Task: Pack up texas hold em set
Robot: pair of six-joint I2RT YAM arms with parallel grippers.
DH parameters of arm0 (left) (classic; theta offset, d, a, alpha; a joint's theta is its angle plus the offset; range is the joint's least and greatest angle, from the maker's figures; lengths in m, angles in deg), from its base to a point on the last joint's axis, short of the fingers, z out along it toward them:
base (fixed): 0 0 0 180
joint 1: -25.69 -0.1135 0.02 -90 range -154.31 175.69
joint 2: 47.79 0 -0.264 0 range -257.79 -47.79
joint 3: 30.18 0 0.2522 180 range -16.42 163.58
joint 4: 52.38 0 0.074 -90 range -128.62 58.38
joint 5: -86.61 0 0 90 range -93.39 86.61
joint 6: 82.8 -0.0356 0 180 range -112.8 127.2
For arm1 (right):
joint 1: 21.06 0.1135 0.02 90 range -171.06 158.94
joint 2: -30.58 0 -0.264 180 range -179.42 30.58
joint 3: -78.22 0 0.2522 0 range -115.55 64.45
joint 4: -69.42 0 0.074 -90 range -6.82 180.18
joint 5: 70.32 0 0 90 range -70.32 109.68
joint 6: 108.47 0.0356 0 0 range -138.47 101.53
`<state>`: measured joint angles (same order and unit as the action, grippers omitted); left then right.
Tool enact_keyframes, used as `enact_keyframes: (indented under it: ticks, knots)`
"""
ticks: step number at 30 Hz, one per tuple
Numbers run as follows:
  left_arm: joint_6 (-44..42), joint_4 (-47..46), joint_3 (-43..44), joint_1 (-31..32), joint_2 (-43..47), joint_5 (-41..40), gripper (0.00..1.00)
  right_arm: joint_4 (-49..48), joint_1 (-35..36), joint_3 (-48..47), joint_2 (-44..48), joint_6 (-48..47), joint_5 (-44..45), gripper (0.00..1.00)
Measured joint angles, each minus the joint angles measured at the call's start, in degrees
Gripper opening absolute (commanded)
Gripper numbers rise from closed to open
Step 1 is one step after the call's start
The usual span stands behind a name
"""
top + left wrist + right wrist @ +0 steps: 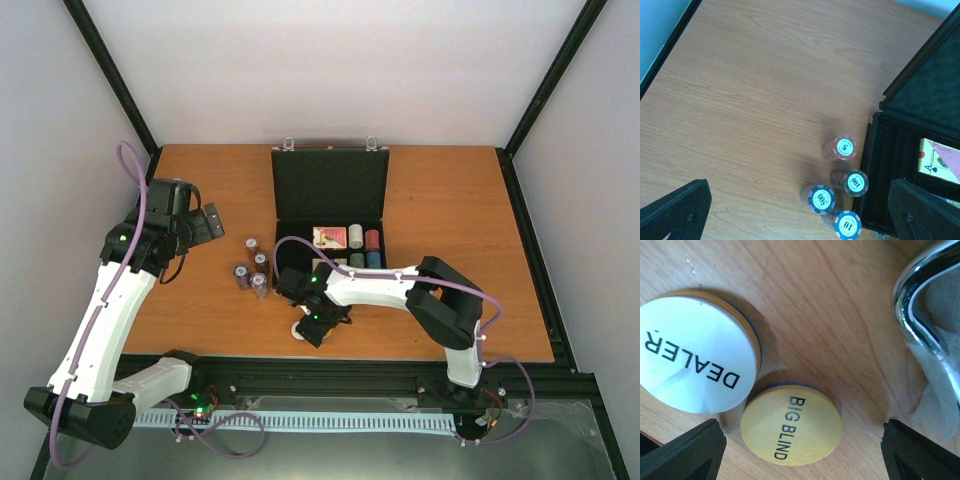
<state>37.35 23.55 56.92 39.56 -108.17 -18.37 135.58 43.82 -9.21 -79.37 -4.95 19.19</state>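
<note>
The black case (pixel 330 185) lies open at the back middle of the table, with a card deck (pixel 330 237) and several chip stacks (pixel 365 246) in its tray. Several more chip stacks (pixel 251 266) stand on the table left of it; they are marked 5 (pixel 844 147), 100 (pixel 855 182), 500 (pixel 821 198) and 10 (pixel 847 225). My left gripper (pixel 207 224) hangs open, high and left of these stacks, holding nothing. My right gripper (pixel 800 442) is open low over the table, straddling the yellow BIG BLIND disc (pixel 792 425). The white DEALER disc (pixel 690 352) lies beside it, touching.
The case's silver handle (pixel 922 305) is close on the right in the right wrist view, with a scrap of clear film under it. The case's left wall (pixel 875 170) stands right beside the loose chip stacks. Black frame posts (pixel 110 75) edge the table.
</note>
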Motion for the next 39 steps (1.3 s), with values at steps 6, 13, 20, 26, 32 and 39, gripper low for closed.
enact_keyframes:
  ticks: [6, 13, 20, 26, 32, 39]
  knots:
    - [0.0, 0.0, -0.3, 0.0, 0.3, 0.0, 1.00, 0.0, 0.1, 0.0, -0.8, 0.1, -0.1, 0.80]
    - [0.0, 0.0, -0.5, 0.0, 0.7, 0.0, 1.00, -0.9, 0.2, 0.2, -0.7, 0.7, -0.2, 0.59]
    - [0.0, 0.0, -0.5, 0.0, 0.9, -0.1, 1.00, -1.4, 0.2, 0.5, -0.4, 1.3, 0.0, 0.37]
    - [0.0, 0.0, -0.8, 0.0, 1.3, -0.2, 1.00, -1.3, 0.2, 0.5, -0.3, 1.4, 0.1, 0.33]
    - [0.0, 0.0, -0.8, 0.0, 1.4, -0.3, 1.00, 2.3, 0.2, -1.0, -0.1, 1.3, 0.3, 0.33]
    - [0.0, 0.0, -0.8, 0.0, 1.4, -0.2, 1.00, 6.6, -0.6, -8.4, 1.8, 0.5, 2.8, 0.32]
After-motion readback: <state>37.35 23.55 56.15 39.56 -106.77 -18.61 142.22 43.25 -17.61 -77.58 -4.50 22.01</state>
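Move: The big blind button sits right under the right gripper, between its open fingers and about 1 cm below the hand point. The dealer button is some 5 cm to the left and level with it, and the case's handle is about 6 cm ahead and 1 cm to the right. From the left hand, the big blind button is roughly 13 cm back, 24 cm to the right and 26 cm below. Keep the right gripper down over the big blind button, letting it settle about half a centimetre, and close the fingers from wide open to about half open so the pads pinch the button by its rim. Then lift it some 5 cm, easing about 2 cm forward towards the case and slightly left, with the grip kept. ##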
